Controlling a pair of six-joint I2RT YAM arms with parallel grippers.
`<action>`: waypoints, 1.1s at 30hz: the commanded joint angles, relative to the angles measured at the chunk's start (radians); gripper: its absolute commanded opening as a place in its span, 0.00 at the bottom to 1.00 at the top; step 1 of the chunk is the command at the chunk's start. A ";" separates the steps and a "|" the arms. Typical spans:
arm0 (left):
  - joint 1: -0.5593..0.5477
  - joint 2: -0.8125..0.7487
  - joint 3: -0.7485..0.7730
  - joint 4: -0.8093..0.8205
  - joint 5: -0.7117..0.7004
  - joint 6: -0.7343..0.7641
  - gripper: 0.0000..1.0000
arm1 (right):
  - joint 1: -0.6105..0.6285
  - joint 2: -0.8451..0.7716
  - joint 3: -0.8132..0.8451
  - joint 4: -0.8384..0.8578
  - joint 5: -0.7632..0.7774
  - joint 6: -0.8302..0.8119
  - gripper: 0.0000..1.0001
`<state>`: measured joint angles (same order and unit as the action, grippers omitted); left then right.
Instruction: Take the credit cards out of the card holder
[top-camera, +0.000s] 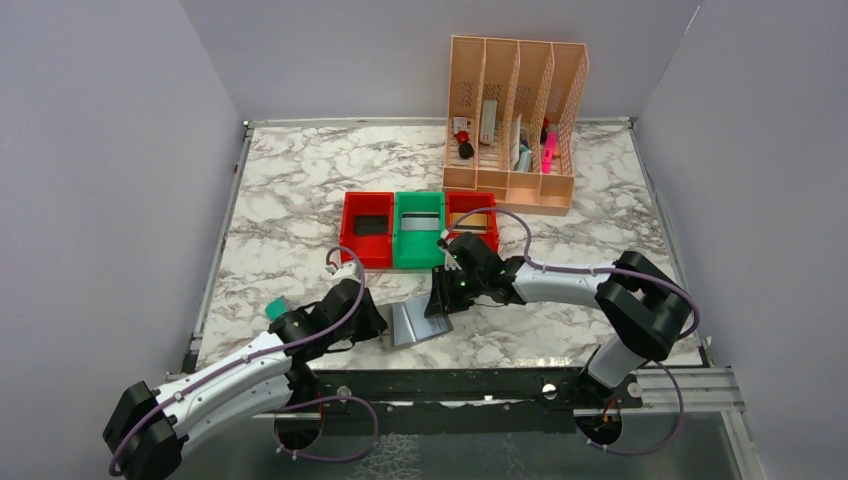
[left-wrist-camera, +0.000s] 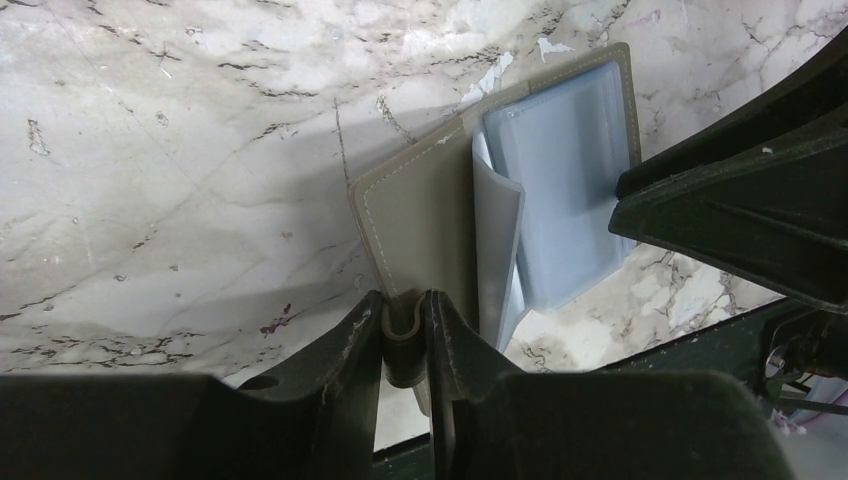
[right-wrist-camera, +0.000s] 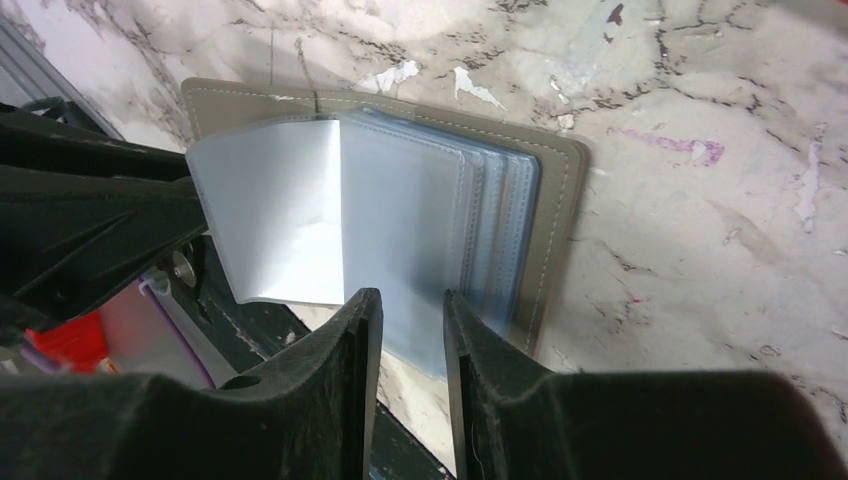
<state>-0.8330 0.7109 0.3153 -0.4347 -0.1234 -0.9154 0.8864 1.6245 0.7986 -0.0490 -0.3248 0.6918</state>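
Note:
The card holder (top-camera: 413, 323) lies open near the table's front edge, its tan-grey cover (left-wrist-camera: 420, 215) underneath and light blue pockets (right-wrist-camera: 440, 230) on top. My left gripper (left-wrist-camera: 403, 320) is shut on the cover's left edge, which curls between the fingers. My right gripper (right-wrist-camera: 405, 305) hovers over the pockets from the right, narrowly open, nothing pinched. One pale pocket leaf (right-wrist-camera: 270, 215) stands flipped up. No card shows inside the holder. A black card (top-camera: 370, 225), a silver-grey card (top-camera: 420, 222) and a gold-tan card (top-camera: 477, 222) lie in the bins behind.
Two red bins (top-camera: 350, 240) (top-camera: 470, 201) flank a green bin (top-camera: 418, 257) just behind the holder. A tall peach slotted organiser (top-camera: 515, 120) stands at the back. A small teal block (top-camera: 275, 308) sits by the left arm. The table's front rail (top-camera: 470, 380) runs close below the holder.

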 joint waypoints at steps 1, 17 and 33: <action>0.000 -0.003 -0.004 0.023 0.019 0.004 0.24 | 0.000 0.004 0.002 0.051 -0.059 0.009 0.33; 0.000 -0.004 -0.006 0.028 0.023 0.003 0.23 | 0.000 -0.014 -0.001 0.194 -0.245 0.062 0.31; 0.000 -0.012 -0.009 0.027 0.020 -0.004 0.23 | 0.051 0.146 0.080 0.332 -0.382 0.069 0.35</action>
<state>-0.8330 0.7109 0.3126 -0.4267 -0.1200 -0.9161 0.9131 1.7325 0.8318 0.2348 -0.6552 0.7692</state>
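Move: The holder's top clear leaf lies just under the right fingertips, its middle about 1 cm to the hand's left and 1 cm below, neither ahead nor back. The leaf already turned stands some 6 cm to that hand's left, level with it, and the green tray lies about 17 cm ahead and 2 cm left. From the left hand, pinching the cover's edge, the top leaf is roughly 8 cm right, 2 cm ahead and 1 cm lower. The top clear leaf is swung up and over towards the holder's left side by the right fingertips, which stay partly open against it. The right hand travels about 6 cm left and some 3 cm back, arching up about 5 cm before dipping, while it rolls left side up and turns counter-clockwise, some 20 degrees in all. The left hand stays put and keeps its pinch on the cover's edge. ##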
